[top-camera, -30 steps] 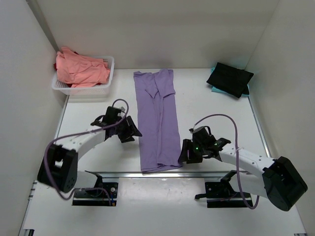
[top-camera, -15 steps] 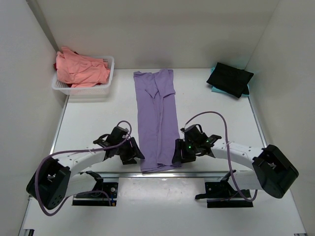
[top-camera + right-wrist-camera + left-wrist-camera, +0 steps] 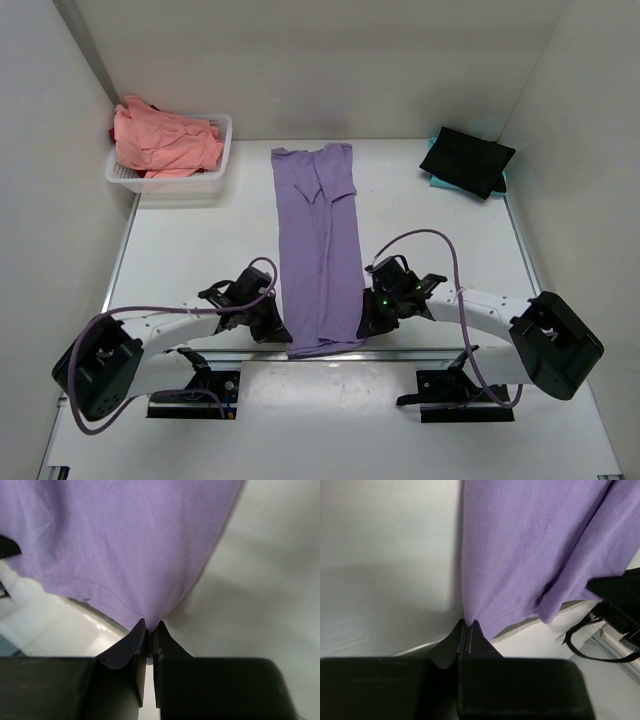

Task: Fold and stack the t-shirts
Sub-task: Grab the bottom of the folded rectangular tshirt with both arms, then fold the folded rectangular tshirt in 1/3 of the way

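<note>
A lavender-purple t-shirt point(image 3: 320, 245) lies folded into a long narrow strip down the middle of the table, collar end far, hem near. My left gripper point(image 3: 282, 332) is shut on the hem's near left corner point(image 3: 470, 615). My right gripper point(image 3: 365, 328) is shut on the near right corner point(image 3: 152, 611). Both pinch the cloth at their fingertips. Salmon-pink t-shirts point(image 3: 165, 140) fill the basket at far left. A folded black t-shirt point(image 3: 466, 160) lies at far right on a teal one point(image 3: 437, 181), of which only an edge shows.
The white lattice basket point(image 3: 222, 150) stands in the far left corner. A metal rail point(image 3: 400, 352) runs along the table's near edge, just in front of both grippers. White walls close in the left, back and right sides.
Both arms have come in toward the purple shirt's near hem, the left from farther up its side. Both grippers, open before, have shut on the hem corners.
</note>
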You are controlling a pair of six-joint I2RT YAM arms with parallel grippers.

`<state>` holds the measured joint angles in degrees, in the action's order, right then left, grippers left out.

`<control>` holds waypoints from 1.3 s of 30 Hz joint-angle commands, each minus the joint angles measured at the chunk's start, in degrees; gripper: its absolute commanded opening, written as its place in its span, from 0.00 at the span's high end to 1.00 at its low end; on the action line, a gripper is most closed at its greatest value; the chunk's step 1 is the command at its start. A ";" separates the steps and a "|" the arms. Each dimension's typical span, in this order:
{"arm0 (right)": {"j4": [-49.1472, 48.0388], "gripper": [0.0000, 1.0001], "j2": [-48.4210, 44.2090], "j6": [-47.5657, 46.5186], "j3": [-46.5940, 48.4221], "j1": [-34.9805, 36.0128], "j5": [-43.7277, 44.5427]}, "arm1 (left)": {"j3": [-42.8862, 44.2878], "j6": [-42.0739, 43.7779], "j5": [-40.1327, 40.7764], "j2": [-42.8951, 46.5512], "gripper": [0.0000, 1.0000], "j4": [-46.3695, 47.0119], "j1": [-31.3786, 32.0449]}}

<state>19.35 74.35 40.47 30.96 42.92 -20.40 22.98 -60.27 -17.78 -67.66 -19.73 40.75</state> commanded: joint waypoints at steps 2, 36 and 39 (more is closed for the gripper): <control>4.80 1.00 -2.63 -0.74 0.42 1.38 -4.90 | -1.19 0.15 -3.30 4.90 1.00 -6.19 0.29; 30.92 0.75 49.84 -23.42 79.16 -26.74 -2.18 | 59.99 14.40 -6.57 -44.93 0.48 -7.98 -31.26; 30.39 0.51 48.35 -23.15 78.38 -28.06 -1.13 | 57.71 11.23 -6.74 -43.00 0.51 -4.80 -31.88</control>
<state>49.15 125.19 17.23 107.24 16.05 -23.27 82.06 -45.58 -24.77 -114.65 -30.17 9.54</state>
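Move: I already pinch the two bottom corners of the folded t-shirt, my hands some 16 cm apart. Their landing place on the shirt's middle is about 25 cm straight ahead of each hand, at about the same height. The shirt's far end is centred some 48 cm ahead and 5 cm right of my left hand. From that hand the basket stands 46 cm ahead, 31 cm left; from my right, the black cloth lies 46 cm ahead, 27 cm right. With both hands together I draw the pinched hem back about 2 cm, lift it, then sweep it forward over the shirt, rising to about 7 cm. I travel some 31 cm forward altogether, sinking a couple of centimetres near the end while my fingers open and let the corners go; my left hand turns about 15 degrees counter-clockwise and eases outward. ##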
